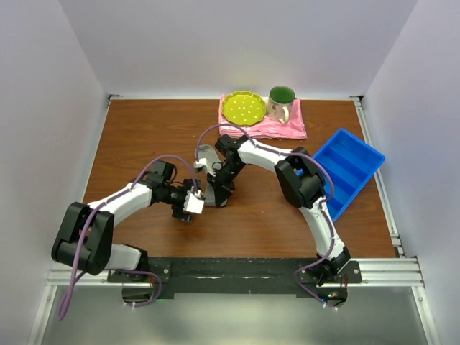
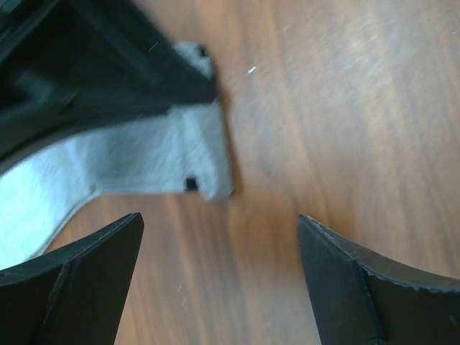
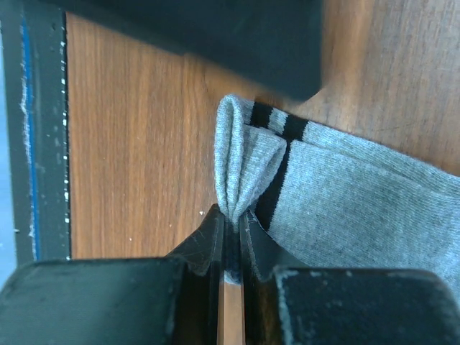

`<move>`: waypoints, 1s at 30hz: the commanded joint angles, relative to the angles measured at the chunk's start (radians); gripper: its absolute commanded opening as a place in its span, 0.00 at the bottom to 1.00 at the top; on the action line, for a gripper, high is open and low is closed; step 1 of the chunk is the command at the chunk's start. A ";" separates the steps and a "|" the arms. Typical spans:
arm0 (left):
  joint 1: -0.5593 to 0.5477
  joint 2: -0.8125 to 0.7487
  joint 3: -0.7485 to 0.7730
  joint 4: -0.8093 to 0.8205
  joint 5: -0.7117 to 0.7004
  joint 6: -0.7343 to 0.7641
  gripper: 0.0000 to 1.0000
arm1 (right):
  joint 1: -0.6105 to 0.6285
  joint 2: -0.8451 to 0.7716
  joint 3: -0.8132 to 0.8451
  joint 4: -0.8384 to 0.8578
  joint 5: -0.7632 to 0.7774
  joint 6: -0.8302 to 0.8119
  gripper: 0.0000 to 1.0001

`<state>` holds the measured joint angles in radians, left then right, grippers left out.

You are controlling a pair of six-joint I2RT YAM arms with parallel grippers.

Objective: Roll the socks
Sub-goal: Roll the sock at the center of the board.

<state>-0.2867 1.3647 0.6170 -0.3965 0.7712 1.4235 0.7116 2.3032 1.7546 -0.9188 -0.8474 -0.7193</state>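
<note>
One grey sock point(image 3: 352, 201) with two dark stripes near the cuff lies on the wooden table. My right gripper point(image 3: 231, 219) is shut on a pinched fold of the cuff end. From above, only a bit of the sock point(image 1: 206, 155) shows beside the right arm, with the right gripper point(image 1: 218, 194) pointing down at it. My left gripper point(image 2: 219, 230) is open over bare wood with nothing between its fingers. The sock's edge point(image 2: 151, 154) lies just beyond its fingertips, partly under the dark body of the right gripper. In the top view the left gripper point(image 1: 195, 203) sits close beside the right one.
At the back lies a pink cloth point(image 1: 267, 126) carrying a yellow-green plate point(image 1: 243, 108) and a green-lined mug point(image 1: 281, 103). A blue tray point(image 1: 348, 167) sits tilted at the right. A black rail point(image 1: 230, 269) runs along the near table edge.
</note>
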 commanded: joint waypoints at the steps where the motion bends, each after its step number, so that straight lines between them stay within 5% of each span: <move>1: -0.045 -0.018 -0.014 0.106 -0.015 -0.032 0.91 | -0.020 0.048 0.048 -0.009 0.019 -0.003 0.00; 20: -0.216 0.046 -0.065 0.380 -0.168 -0.210 0.85 | -0.055 0.085 0.074 -0.029 -0.002 -0.003 0.00; 30: -0.275 0.166 0.015 0.355 -0.289 -0.271 0.61 | -0.057 0.070 0.063 -0.025 0.001 -0.006 0.00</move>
<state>-0.5411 1.4750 0.6071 -0.0170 0.5526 1.1889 0.6605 2.3615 1.8156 -0.9752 -0.9154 -0.6994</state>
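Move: The left hand goes for the free left corner of the sock's folded cuff, about 7 cm to its right, 2 cm farther forward and 2 cm below. The right fingers, shut on the cuff's other part, are some 10 cm to its right and 2 cm forward; the sock's toe lies about 15 cm ahead and 6 cm right. From the right hand, that free corner lies about 4 cm to the left, level fore-and-aft and 1 cm lower. Around the cuff's free left corner the left fingers come in and begin to narrow, though no grip on it can be seen yet. The left hand reaches rightward about 6 cm, low over the board, easing forward some 2 cm towards the end. The right hand keeps its pinch on the cuff, creeping about 1 cm forward. ##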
